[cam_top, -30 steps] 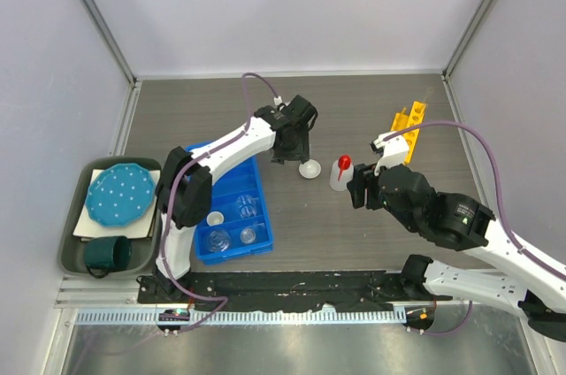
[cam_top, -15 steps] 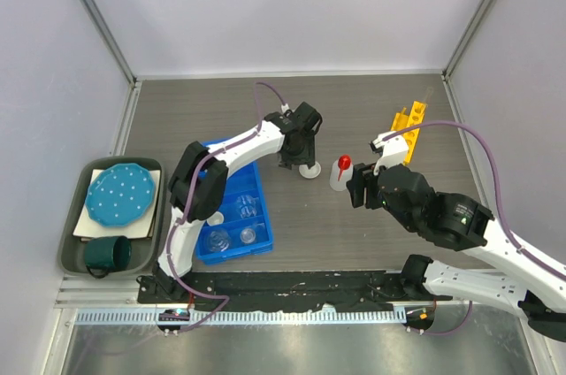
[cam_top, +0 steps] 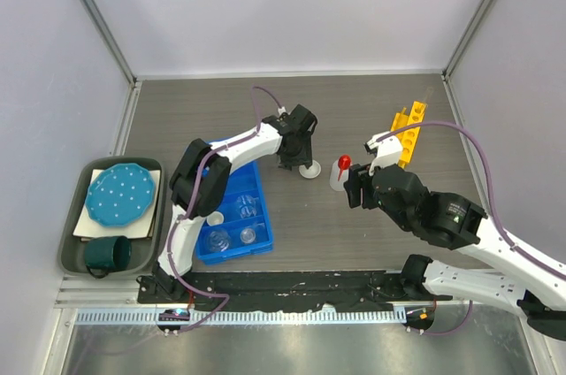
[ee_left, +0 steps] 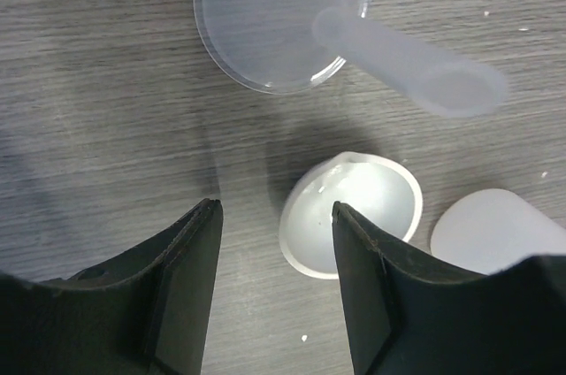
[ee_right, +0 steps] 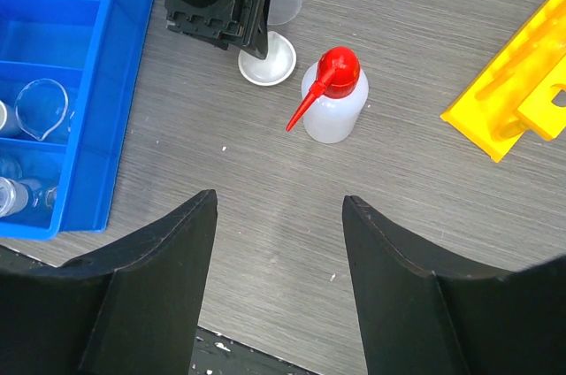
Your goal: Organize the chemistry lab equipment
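A small white round dish (ee_left: pixel 358 207) lies on the table, its left rim between my left gripper's (ee_left: pixel 276 209) open fingers, the rest behind the right finger (ee_left: pixel 376 291). A clear funnel (ee_left: pixel 281 17) lies just beyond it. From above, the left gripper (cam_top: pixel 298 160) hovers over the dish (cam_top: pixel 309 170). The red-capped squeeze bottle (ee_right: pixel 332 99) stands upright right of the dish (ee_right: pixel 268 60). My right gripper (ee_right: pixel 279 201) is open and empty, short of the bottle (cam_top: pixel 339 173). The yellow holed rack (cam_top: pixel 409 121) lies at the far right.
A blue divided tray (cam_top: pixel 232 207) holds small glass beakers (ee_right: pixel 40 110) at the left centre. A grey bin (cam_top: pixel 80 256) at the left edge holds a teal dotted plate (cam_top: pixel 120 195) and a dark teal mug (cam_top: pixel 108 253). Walls close in the table.
My left gripper has moved right and down over the white dish. The right arm has shifted slightly toward the bottle. Nothing was taken hold of.
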Robot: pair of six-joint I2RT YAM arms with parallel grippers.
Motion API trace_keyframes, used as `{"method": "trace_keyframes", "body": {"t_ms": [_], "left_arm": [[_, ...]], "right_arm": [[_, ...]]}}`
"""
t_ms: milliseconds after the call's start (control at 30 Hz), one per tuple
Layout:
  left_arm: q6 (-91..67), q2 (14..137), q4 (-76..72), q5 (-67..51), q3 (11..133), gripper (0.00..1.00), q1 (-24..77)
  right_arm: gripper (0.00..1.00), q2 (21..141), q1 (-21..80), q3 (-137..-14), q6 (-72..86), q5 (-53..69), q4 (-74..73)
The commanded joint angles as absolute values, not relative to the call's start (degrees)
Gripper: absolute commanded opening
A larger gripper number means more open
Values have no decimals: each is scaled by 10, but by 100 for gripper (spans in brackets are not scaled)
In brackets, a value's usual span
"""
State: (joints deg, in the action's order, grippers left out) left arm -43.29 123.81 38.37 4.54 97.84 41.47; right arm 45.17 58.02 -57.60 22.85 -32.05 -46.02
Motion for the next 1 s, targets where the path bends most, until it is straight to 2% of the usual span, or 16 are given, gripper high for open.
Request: {"method": "trace_keyframes", "body": {"t_ms": [0, 100, 300, 500, 633, 967], "left_arm": [[-439, 1245, 342, 30, 963, 56, 411], [-440, 1248, 331, 25, 955, 54, 410], [-444, 1250, 320, 18, 945, 40, 409], [-446, 1249, 317, 17, 934, 18, 407], [-445, 1241, 328, 21, 932, 0, 405], [-425, 1123, 405, 52, 905, 0, 404]], "right_arm": [[64, 454, 584, -572, 228, -326, -428], [64, 457, 584, -570, 229, -325, -426], [64, 454, 584, -567, 229, -323, -425], [64, 453, 584, -564, 231, -323, -426], [64, 453, 584, -564, 232, -321, -426], [64, 454, 584, -565, 238, -304, -419]]}}
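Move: The white dish is right at the left hand: its middle lies about 3 cm to the right and 2 cm below, with the left rim already between the open fingers. The funnel stands some 6 cm ahead and 1 cm right of this hand, the wash bottle roughly 11 cm right and 2 cm back, the blue box's middle about 17 cm left and 10 cm back. From the right hand, the dish lies about 15 cm ahead, 12 cm left and 23 cm below. The left fingers pinch the dish by its left rim, one inside and one outside, closing from a little over half open to nearly shut as the hand eases down about 1.5 cm and slightly right. Still gripping the rim, the hand then rises about 1 cm and starts left and back towards the blue box. ##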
